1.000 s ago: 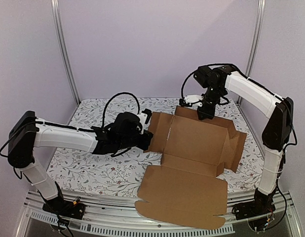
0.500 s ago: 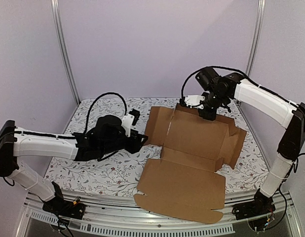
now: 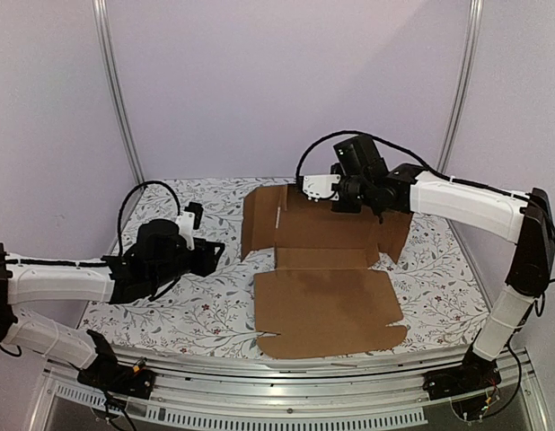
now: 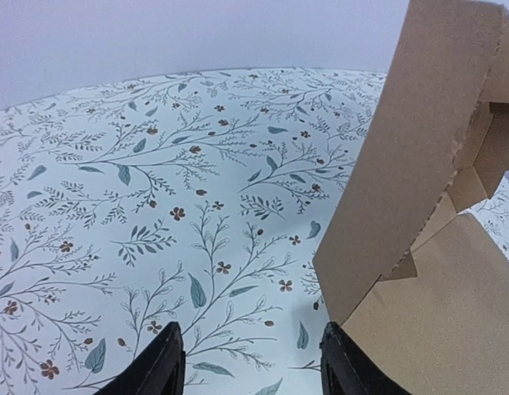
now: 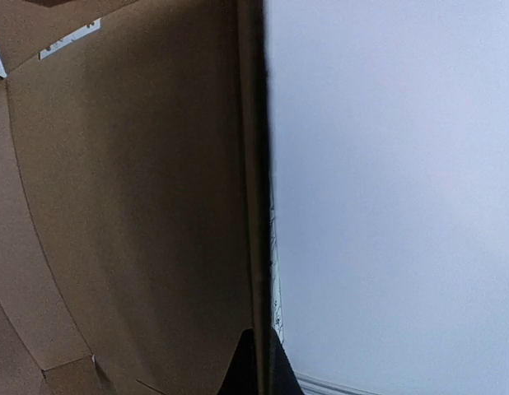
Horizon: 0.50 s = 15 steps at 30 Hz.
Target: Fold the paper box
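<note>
The paper box (image 3: 327,301) is a brown cardboard sheet, its wide front panel flat on the table and its back panel tilted up. A side flap (image 3: 256,222) stands up at the left. My right gripper (image 3: 347,199) is shut on the top edge of the raised back panel; in the right wrist view its tips (image 5: 259,366) pinch the thin cardboard edge (image 5: 253,181). My left gripper (image 3: 211,250) is open and low over the cloth, left of the box and not touching it. Its wrist view shows the open gripper (image 4: 253,366), with the standing flap (image 4: 419,156) ahead on the right.
A floral cloth (image 3: 183,310) covers the table. Metal posts (image 3: 116,90) stand at the back corners before a plain wall. An aluminium rail (image 3: 286,395) runs along the near edge, and the box's front panel reaches close to it.
My left gripper opened, let go of the left flap and drew back to the left. The right gripper moved left with the back panel, tipping it up, and the whole box shifted back from the near rail.
</note>
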Each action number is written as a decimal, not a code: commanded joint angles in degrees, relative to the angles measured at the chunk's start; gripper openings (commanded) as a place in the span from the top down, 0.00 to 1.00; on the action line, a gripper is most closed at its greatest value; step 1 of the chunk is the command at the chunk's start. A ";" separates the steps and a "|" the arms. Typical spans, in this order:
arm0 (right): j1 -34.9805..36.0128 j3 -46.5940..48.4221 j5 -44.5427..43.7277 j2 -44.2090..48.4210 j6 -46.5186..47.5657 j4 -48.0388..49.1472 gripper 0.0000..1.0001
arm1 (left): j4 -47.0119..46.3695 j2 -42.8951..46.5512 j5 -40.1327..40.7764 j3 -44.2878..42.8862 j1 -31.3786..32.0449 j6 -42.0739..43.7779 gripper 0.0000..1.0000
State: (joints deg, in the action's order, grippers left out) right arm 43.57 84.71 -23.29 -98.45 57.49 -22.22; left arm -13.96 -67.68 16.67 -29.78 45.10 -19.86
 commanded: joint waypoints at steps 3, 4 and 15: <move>4.05 -1.08 -4.31 -4.20 7.36 13.33 1.00 | -9.60 -11.84 -6.85 -3.55 -5.05 2.61 0.44; 4.66 -2.00 -5.27 -4.42 7.72 15.10 1.00 | -10.54 -13.64 -7.35 -4.70 -5.10 3.44 0.44; 10.45 -12.80 -14.23 -3.95 8.45 32.02 1.00 | -19.80 -21.72 -15.44 -6.24 -5.29 6.49 0.44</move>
State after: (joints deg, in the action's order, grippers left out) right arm 52.12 74.54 -33.65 -102.39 66.70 1.91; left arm -27.88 -88.29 5.82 -36.38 40.51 -15.00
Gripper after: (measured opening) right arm 0.016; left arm 0.562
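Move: The box's left flap stands about 8 cm ahead of the left hand and 10 cm to its right, at roughly its height. The right hand already pinches the raised panel's top edge; from this hand the left flap is some 19 cm left, 4 cm back and 8 cm lower, and the panel's middle is 3 cm left, 3 cm back and 8 cm below. The flat front panel lies about 22 cm back from the right hand, 2 cm left and 22 cm below. Forward and down at first, then swinging right, the left hand closes in on the left flap, covering about 5 cm forward with its fingers staying half open; whether they touch cannot be seen. The right hand keeps its pinch on the panel's top edge and carries it about 5 cm left, sinking and easing back a little while its fingertips tip up. ##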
